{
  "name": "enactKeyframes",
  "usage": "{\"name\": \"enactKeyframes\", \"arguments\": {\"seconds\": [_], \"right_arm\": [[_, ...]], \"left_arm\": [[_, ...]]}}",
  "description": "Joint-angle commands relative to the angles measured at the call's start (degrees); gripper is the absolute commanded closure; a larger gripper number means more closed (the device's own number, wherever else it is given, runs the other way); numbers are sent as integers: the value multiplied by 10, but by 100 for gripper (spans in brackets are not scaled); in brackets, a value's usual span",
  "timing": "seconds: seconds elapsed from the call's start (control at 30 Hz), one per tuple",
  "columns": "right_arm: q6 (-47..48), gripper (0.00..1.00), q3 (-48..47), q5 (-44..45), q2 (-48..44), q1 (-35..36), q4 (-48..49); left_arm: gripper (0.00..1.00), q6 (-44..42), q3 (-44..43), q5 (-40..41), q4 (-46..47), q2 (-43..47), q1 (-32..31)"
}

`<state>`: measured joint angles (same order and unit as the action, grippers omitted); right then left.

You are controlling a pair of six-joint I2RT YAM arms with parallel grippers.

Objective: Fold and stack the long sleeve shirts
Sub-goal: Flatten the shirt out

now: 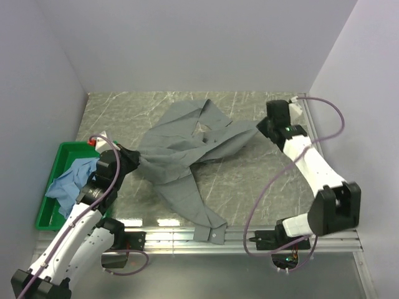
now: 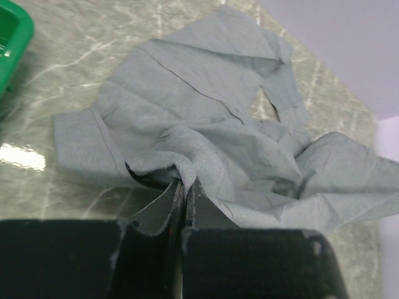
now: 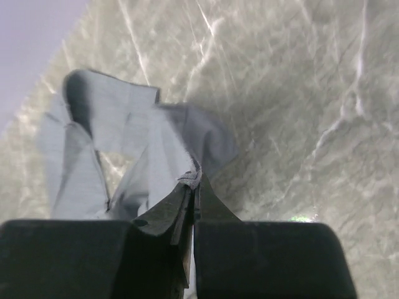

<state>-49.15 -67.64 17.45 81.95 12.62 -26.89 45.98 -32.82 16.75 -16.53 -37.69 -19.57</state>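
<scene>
A grey-green long sleeve shirt (image 1: 187,146) lies crumpled across the middle of the marble table, one sleeve trailing to the near edge. My left gripper (image 1: 134,161) is shut on a fold of its left side (image 2: 184,171); the fingertips (image 2: 184,187) pinch the cloth. My right gripper (image 1: 263,128) is shut on the shirt's right end, where a small bunch of fabric (image 3: 192,179) sits between the tips above the table. A light blue shirt (image 1: 72,180) lies bunched in the green bin (image 1: 56,159) at the left.
The green bin's corner (image 2: 12,37) shows at the left wrist view's upper left. White walls close the table on three sides. A metal rail (image 1: 187,237) runs along the near edge, with the sleeve cuff (image 1: 209,233) draped over it.
</scene>
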Motion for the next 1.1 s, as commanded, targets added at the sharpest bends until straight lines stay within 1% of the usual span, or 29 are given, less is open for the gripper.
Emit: {"name": "enactKeyframes", "arguments": {"seconds": [0.0,0.03,0.07,0.1,0.13,0.17,0.23,0.27,0.33,0.37,0.43,0.47,0.5,0.53,0.57,0.6,0.63,0.67,0.7,0.73,0.77,0.83,0.87,0.93,0.97,1.03,1.07], "right_arm": [[19,100,104,-30,-73,-22,105],[14,100,128,-31,-88,-25,106],[3,100,151,-34,-114,-31,105],[-4,100,193,-42,-126,-34,101],[-12,100,213,-45,-137,-35,94],[-26,100,249,-47,-161,-36,81],[-36,99,280,-55,-188,-35,63],[-45,95,293,-59,-215,-37,42],[-51,91,323,-73,-242,-36,16],[-55,86,329,-77,-263,-36,-13],[-58,80,338,-84,-282,-36,-46],[-54,73,338,-89,-297,-36,-74],[-52,69,338,-93,-305,-36,-86],[-49,67,336,-91,-311,-35,-100],[-44,58,329,-87,-324,-36,-125],[-38,53,325,-82,-331,-36,-134],[-30,49,320,-76,-339,-37,-142],[-14,38,314,-65,-353,-35,-155],[-4,34,304,-61,-359,-36,-158],[9,31,298,-59,-366,-36,-156],[35,26,287,-65,-376,-36,-146],[67,24,280,-93,-379,-36,-119],[101,24,276,-115,-370,-35,-83],[117,25,270,-166,-349,-34,-57],[134,26,269,-187,-318,-31,-34],[138,27,251,-205,-280,-22,-24],[140,28,241,-212,-241,-16,-12]], "left_arm": [[100,23,-10,-32,27,25,2],[100,33,-6,-35,-12,33,2],[99,55,-2,-39,-33,41,2],[100,67,3,-44,-62,57,2],[99,77,6,-51,-86,66,2],[100,101,6,-65,-142,75,2],[99,123,3,-76,-192,106,3],[98,141,0,-80,-247,115,2],[94,164,-18,-77,-301,138,2],[93,180,-26,-76,-338,143,2],[89,190,-48,-74,-365,156,3],[88,193,-53,-73,-376,158,2],[87,194,-65,-71,-393,158,2],[83,192,-72,-72,-398,157,2],[79,185,-79,-71,-405,156,2],[73,183,-96,-70,-419,151,2],[66,177,-107,-68,-426,149,2],[63,162,-119,-60,-432,148,2],[60,154,-145,-55,-438,144,2],[54,144,-159,-50,-448,144,2],[51,121,-171,-44,-450,144,2],[43,97,-197,-41,-438,141,2],[42,67,-200,-47,-425,139,2],[38,45,-191,-58,-399,129,2],[37,26,-186,-69,-362,123,2],[33,12,-167,-103,-317,96,2],[32,5,-157,-113,-268,85,2]]}}
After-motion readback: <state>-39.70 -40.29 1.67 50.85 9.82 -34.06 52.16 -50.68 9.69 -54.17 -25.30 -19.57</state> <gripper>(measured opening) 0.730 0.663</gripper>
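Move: Both hands already pinch the lifted near edge of the shirt. The bare table it goes to is about 14 cm back, 2 to the right and 11 below the right hand, and some 16 cm back, 1 left and 13 below the left. From the left hand, the green bin is about 20 cm left and 8 back, and the near sleeve's cuff roughly 25 cm right and 23 back, both about 12 below. Both hands sweep the held shirt back and down, the right some 18 cm, the left 11, and release. ##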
